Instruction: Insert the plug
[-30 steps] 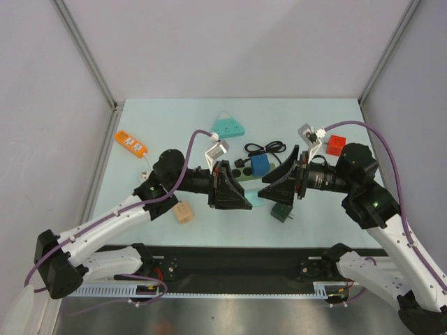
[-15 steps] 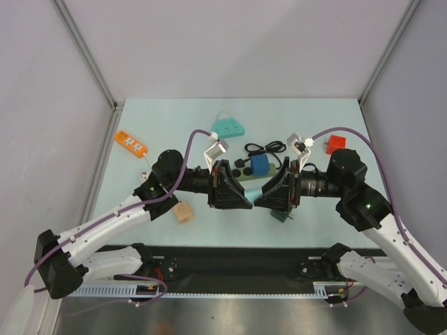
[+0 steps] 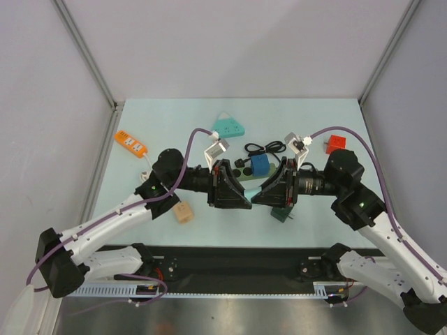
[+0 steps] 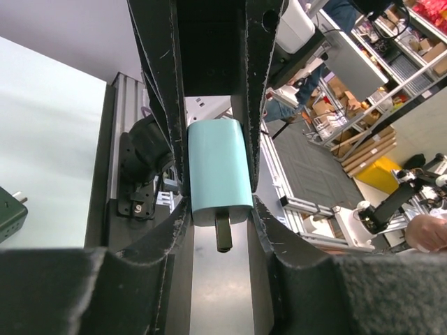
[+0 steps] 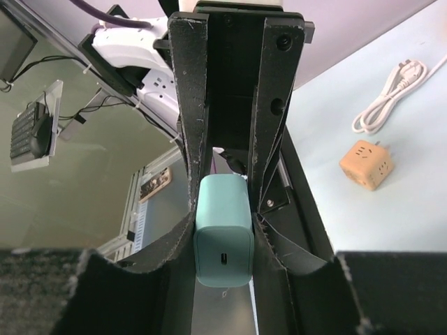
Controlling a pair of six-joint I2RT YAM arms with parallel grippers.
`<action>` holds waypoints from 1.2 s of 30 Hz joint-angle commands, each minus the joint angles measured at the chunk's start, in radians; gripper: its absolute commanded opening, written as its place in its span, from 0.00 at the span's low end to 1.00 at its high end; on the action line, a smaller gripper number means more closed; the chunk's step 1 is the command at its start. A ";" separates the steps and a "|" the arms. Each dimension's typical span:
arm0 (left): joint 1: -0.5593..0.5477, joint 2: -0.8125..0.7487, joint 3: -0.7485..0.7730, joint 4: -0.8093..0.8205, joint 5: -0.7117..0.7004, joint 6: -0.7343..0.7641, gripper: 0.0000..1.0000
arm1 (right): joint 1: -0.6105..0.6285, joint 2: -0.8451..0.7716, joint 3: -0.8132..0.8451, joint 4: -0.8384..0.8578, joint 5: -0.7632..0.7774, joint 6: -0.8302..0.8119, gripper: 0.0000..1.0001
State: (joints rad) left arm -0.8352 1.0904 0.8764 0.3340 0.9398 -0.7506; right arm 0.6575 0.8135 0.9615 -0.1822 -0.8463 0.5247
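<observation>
A light teal plug (image 4: pixel 218 169) hangs above the table between both grippers. Its metal prong (image 4: pixel 223 234) points toward the left wrist camera, and its small port (image 5: pixel 223 259) faces the right wrist camera. My left gripper (image 4: pixel 221 213) is shut on the prong end, and my right gripper (image 5: pixel 223 227) is shut on the port end. In the top view the two grippers meet tip to tip, left gripper (image 3: pixel 244 195) against right gripper (image 3: pixel 258 194). Only a sliver of the plug (image 3: pixel 249 183) shows there.
On the table lie a teal triangular socket (image 3: pixel 228 126), an orange power strip (image 3: pixel 130 142), a blue cube (image 3: pixel 260 165), a coiled black cable (image 3: pixel 264 148), a red cube (image 3: pixel 336 144), a tan cube (image 3: pixel 184 213) and a dark green cube (image 3: pixel 282 212).
My right gripper has moved left to meet the left one, and its jaws have closed onto the plug's free end. The left arm has stayed still, holding the plug.
</observation>
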 commanded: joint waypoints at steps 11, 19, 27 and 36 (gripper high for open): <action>0.194 -0.202 -0.062 -0.395 -0.294 0.158 0.99 | -0.094 0.078 0.175 -0.155 0.072 -0.182 0.00; 0.332 -0.260 -0.077 -0.637 -0.535 0.272 0.98 | -0.121 0.379 0.413 -0.411 0.242 -0.579 0.00; 0.347 -0.273 -0.068 -0.731 -0.745 0.395 0.98 | -0.007 0.752 0.746 -0.712 0.450 -1.056 0.00; 0.410 -0.322 -0.088 -0.765 -0.849 0.385 0.97 | 0.021 1.056 0.895 -0.767 0.575 -1.302 0.00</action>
State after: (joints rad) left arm -0.4423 0.8093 0.7963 -0.4202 0.1589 -0.3843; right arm 0.6758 1.8194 1.7943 -0.8982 -0.3424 -0.6170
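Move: The teal plug is gripped by both hands, clear of the table. The free socket beside the blue plug on the green power strip lies about 28 cm ahead of the right hand, 1 cm left and 32 cm below. The blue plug is some 5 cm right of that socket; the black cable plug 5 cm beyond and 2 cm left of it. The dark green cube lies 12 cm ahead of the right hand, 10 cm right. From the left hand the socket is 29 cm ahead, 2 cm right, far below. Forward first, then increasingly down, the right hand carries the teal plug towards the green strip, about 22 cm out and 15 cm down with a little left, tipping its fingers from level to steeply downward and keeping its grip. Just before, the left hand opens wide and releases the plug, then swings away left, forward and down, turning some 60 degrees counter-clockwise. ##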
